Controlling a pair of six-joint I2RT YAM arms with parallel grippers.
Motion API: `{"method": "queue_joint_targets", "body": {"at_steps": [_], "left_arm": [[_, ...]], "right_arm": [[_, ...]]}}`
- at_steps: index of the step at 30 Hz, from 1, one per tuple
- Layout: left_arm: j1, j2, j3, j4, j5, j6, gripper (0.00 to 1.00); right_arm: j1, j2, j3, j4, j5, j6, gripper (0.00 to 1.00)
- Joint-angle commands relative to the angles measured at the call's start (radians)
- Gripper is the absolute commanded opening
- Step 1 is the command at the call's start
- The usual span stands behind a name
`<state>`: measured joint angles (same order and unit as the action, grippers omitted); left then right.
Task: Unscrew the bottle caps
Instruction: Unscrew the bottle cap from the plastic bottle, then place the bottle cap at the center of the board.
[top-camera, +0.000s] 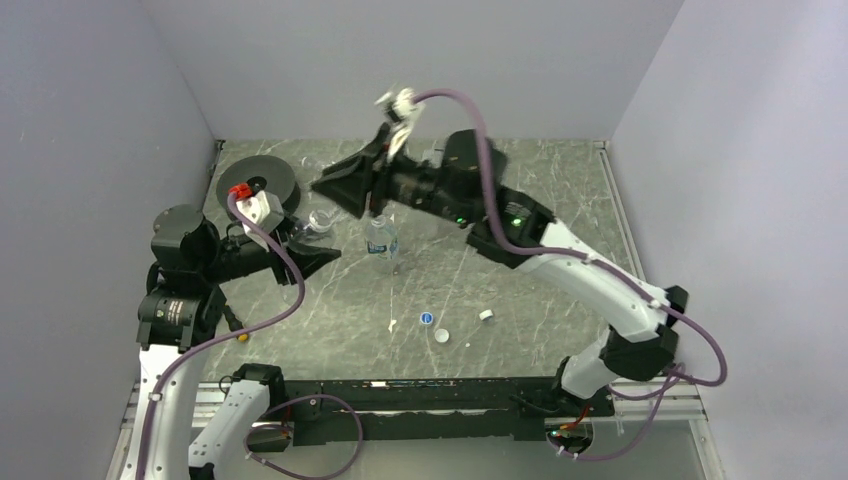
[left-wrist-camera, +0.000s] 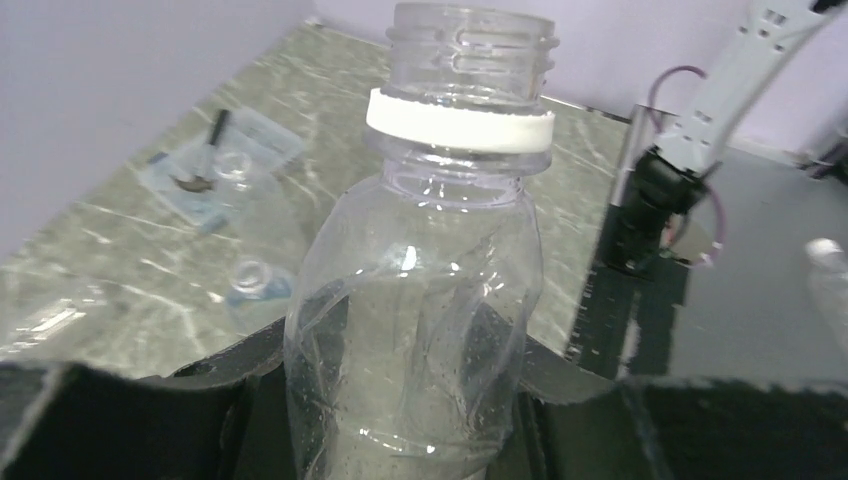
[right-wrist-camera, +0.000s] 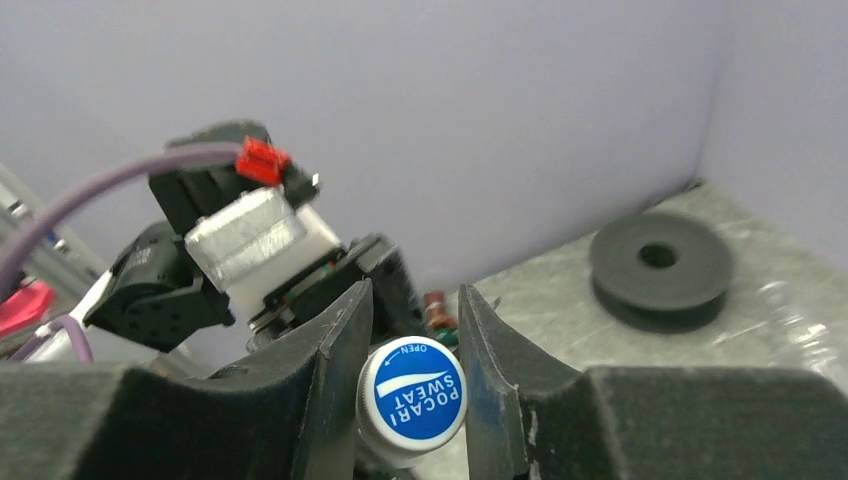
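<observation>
A short bottle (top-camera: 381, 242) with a blue-and-white label stands upright mid-table. My right gripper (top-camera: 372, 206) carries a loose cap high above the table. In the right wrist view, my right gripper (right-wrist-camera: 413, 325) is shut on that cap (right-wrist-camera: 412, 397), which has a white rim and a blue printed top. My left gripper (top-camera: 312, 252) holds a clear bottle (top-camera: 320, 222) tilted above the table's left side. In the left wrist view, my left gripper (left-wrist-camera: 410, 345) is shut on the body of the clear bottle (left-wrist-camera: 415, 270). Its neck is open, with a white ring (left-wrist-camera: 460, 122) under the thread. Three loose caps (top-camera: 427, 319) (top-camera: 441, 336) (top-camera: 486, 315) lie near the front.
A black spool (top-camera: 258, 185) sits at the back left, also in the right wrist view (right-wrist-camera: 658, 265). Another clear bottle (top-camera: 318, 166) lies beside it. A clear tray (left-wrist-camera: 215, 160) lies on the table in the left wrist view. Walls close three sides.
</observation>
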<state>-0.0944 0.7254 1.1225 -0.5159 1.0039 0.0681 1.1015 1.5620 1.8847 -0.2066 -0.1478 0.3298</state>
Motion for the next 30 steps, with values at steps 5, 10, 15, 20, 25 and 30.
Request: {"method": "queue_joint_targets", "body": {"at_steps": [5,10,15,20,25,30], "left_arm": [[0.003,0.019,-0.030,-0.003,0.193,-0.112,0.00],[0.004,0.006,-0.009,-0.034,0.165,-0.046,0.00],[0.004,-0.011,0.009,-0.036,0.154,-0.023,0.00],[0.004,-0.029,0.000,-0.034,0.142,-0.009,0.00],[0.004,-0.044,-0.015,-0.041,0.135,0.009,0.00],[0.003,-0.048,-0.016,-0.052,0.138,0.016,0.00]], "right_arm": [[-0.083,-0.194,-0.093,0.161,-0.112,-0.120,0.20],[-0.134,-0.287,-0.219,0.064,0.133,-0.120,0.21],[-0.254,-0.465,-0.555,0.057,0.284,-0.024,0.23],[-0.340,-0.565,-0.827,0.031,0.328,0.093,0.23],[-0.355,-0.523,-1.031,0.074,0.364,0.141,0.22],[-0.349,-0.392,-1.145,0.149,0.347,0.175,0.21]]}}
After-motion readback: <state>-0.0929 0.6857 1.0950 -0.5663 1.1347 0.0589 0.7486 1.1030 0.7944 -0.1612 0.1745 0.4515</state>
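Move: The blue cap already off its bottle is in the right fingers; the loose blue cap on the table, by which such caps are gathered, lies some 49 cm below that hand, 15 cm to its right and 4 cm ahead. A loose white cap is 4 cm nearer the base and 3 cm farther right than the loose blue one; the standing bottle is 17 cm ahead of the right hand, 4 cm right, 41 cm below. From the left hand, the loose blue cap is 5 cm ahead, 18 cm right, 37 cm below. The unscrewed blue cap stays pinched in the right fingers as that arm swings it clear of the open bottle, rising about 7 cm while going right, then sweeping right, slightly forward and steeply down, over 30 cm lower than at the start, towards the loose caps. The right wrist turns some 40 degrees clockwise and tips the fingers down. The left hand keeps its grip on the open bottle and eases back about 3 cm. ##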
